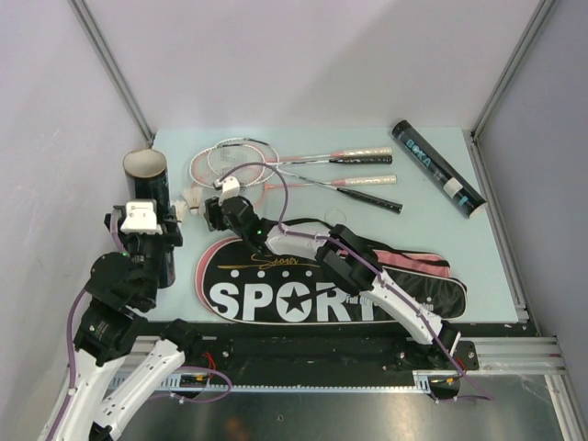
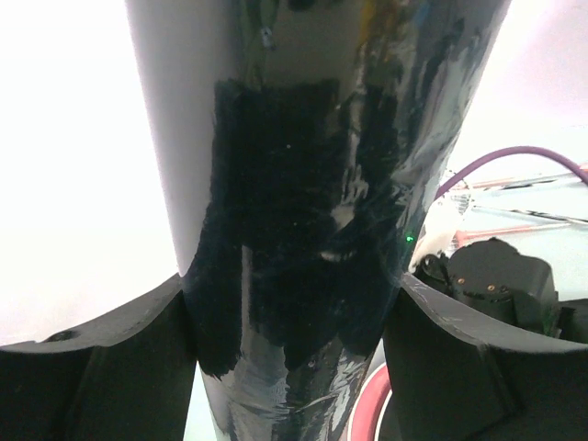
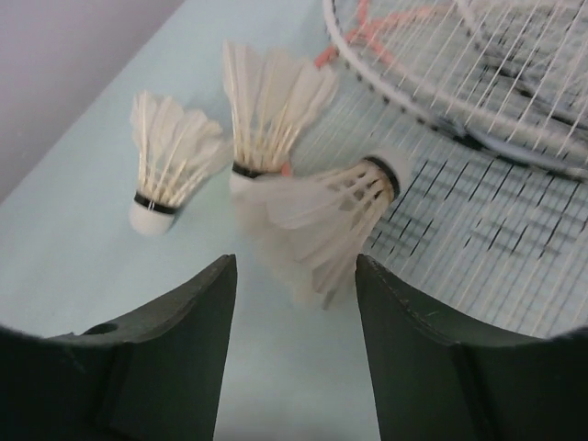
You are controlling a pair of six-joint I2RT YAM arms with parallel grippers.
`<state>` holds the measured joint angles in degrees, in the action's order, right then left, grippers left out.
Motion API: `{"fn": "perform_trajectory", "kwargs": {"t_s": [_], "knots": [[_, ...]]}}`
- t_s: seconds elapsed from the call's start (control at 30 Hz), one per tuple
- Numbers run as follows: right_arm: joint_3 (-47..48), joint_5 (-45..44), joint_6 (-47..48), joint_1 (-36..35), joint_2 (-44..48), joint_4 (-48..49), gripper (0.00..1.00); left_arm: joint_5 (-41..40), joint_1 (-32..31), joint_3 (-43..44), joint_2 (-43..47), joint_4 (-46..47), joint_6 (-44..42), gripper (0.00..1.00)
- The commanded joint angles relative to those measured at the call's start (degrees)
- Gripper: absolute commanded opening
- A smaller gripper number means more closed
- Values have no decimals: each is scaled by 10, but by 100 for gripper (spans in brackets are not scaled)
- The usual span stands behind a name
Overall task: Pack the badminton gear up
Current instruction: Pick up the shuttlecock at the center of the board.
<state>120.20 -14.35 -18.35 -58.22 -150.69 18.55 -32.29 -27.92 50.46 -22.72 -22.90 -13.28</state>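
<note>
An upright dark tube (image 1: 150, 197) with an open top is held up above the table's left, and my left gripper (image 1: 152, 241) is shut on its body. In the left wrist view the glossy tube (image 2: 312, 184) fills the gap between the fingers of the left gripper (image 2: 289, 285). My right gripper (image 1: 209, 207) hovers by the shuttlecocks (image 1: 192, 197). In the right wrist view two shuttlecocks (image 3: 161, 161) (image 3: 266, 110) lie on their sides. A third one (image 3: 322, 207) lies on its side, its feathers just reaching the tips of the open right gripper (image 3: 294, 266). Pink-and-white rackets (image 1: 276, 168) (image 3: 478, 83) lie beyond.
A second dark tube (image 1: 438, 170) with teal print lies at the back right. A black racket bag (image 1: 312, 285) printed SPORT lies flat at the near edge, under the right arm. Grey walls close the table on the left, back and right.
</note>
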Motion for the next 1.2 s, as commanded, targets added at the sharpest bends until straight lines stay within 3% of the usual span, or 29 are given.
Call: {"fn": "perform_trajectory", "kwargs": {"t_s": [0.0, 0.07, 0.2, 0.4, 0.53, 0.63, 0.73, 0.8, 0.87, 0.93, 1.0, 1.03, 1.17], "knots": [[2, -3, 0, -7, -3, -27, 52, 26, 2, 25, 5, 21, 25, 34], [-1, -5, -5, -7, -1, -33, 47, 30, 2, 26, 6, 22, 26, 33], [-5, -5, -5, 0, -4, -26, 50, 37, 2, 31, 8, 22, 29, 34], [131, -39, -10, -1, -78, -107, 55, 44, 2, 35, 15, 20, 38, 33], [146, -69, -44, -1, -93, -111, 54, 47, 1, 33, 19, 19, 34, 33], [154, -101, -69, -1, -92, -121, 50, 45, 2, 22, 19, 17, 31, 33], [154, -103, -76, -1, -92, -114, 33, 46, 1, 9, 21, 18, 37, 33], [152, -102, -67, -4, -87, -108, 29, 50, 2, 0, 19, 17, 40, 33], [130, -103, -58, -7, -59, -87, 24, 48, 1, -10, 16, 17, 41, 32], [87, -102, -42, -8, -34, -61, 10, 47, 1, -16, 13, 18, 42, 32], [45, -83, -31, -3, 20, -48, 3, 50, 2, -25, 6, 17, 45, 30], [-11, -77, -29, 0, 46, -33, 0, 52, 1, -27, 3, 18, 45, 30], [-180, 18, -27, 29, 177, 38, 0, 66, 2, -39, -26, 22, 34, 24]]}}
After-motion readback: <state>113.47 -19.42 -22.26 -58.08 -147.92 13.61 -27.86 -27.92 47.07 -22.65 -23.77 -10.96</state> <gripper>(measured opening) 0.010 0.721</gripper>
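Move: The shuttlecock to be taken lies skirt towards the right hand, its middle roughly 5 cm ahead, 2 cm left and 5 cm below. A second shuttlecock lies some 7 cm left of it and 3 cm farther out, a third about 12 cm left of it and level with it. The near racket head is centred about 13 cm ahead and 6 cm right of the hand. From the left hand, which holds the tube upright, the target is about 24 cm ahead, 12 cm right, 30 cm below. Right hand sinks about 4 cm, pinches the shuttlecock's feather edge, then draws right and back; left lowers tube. ##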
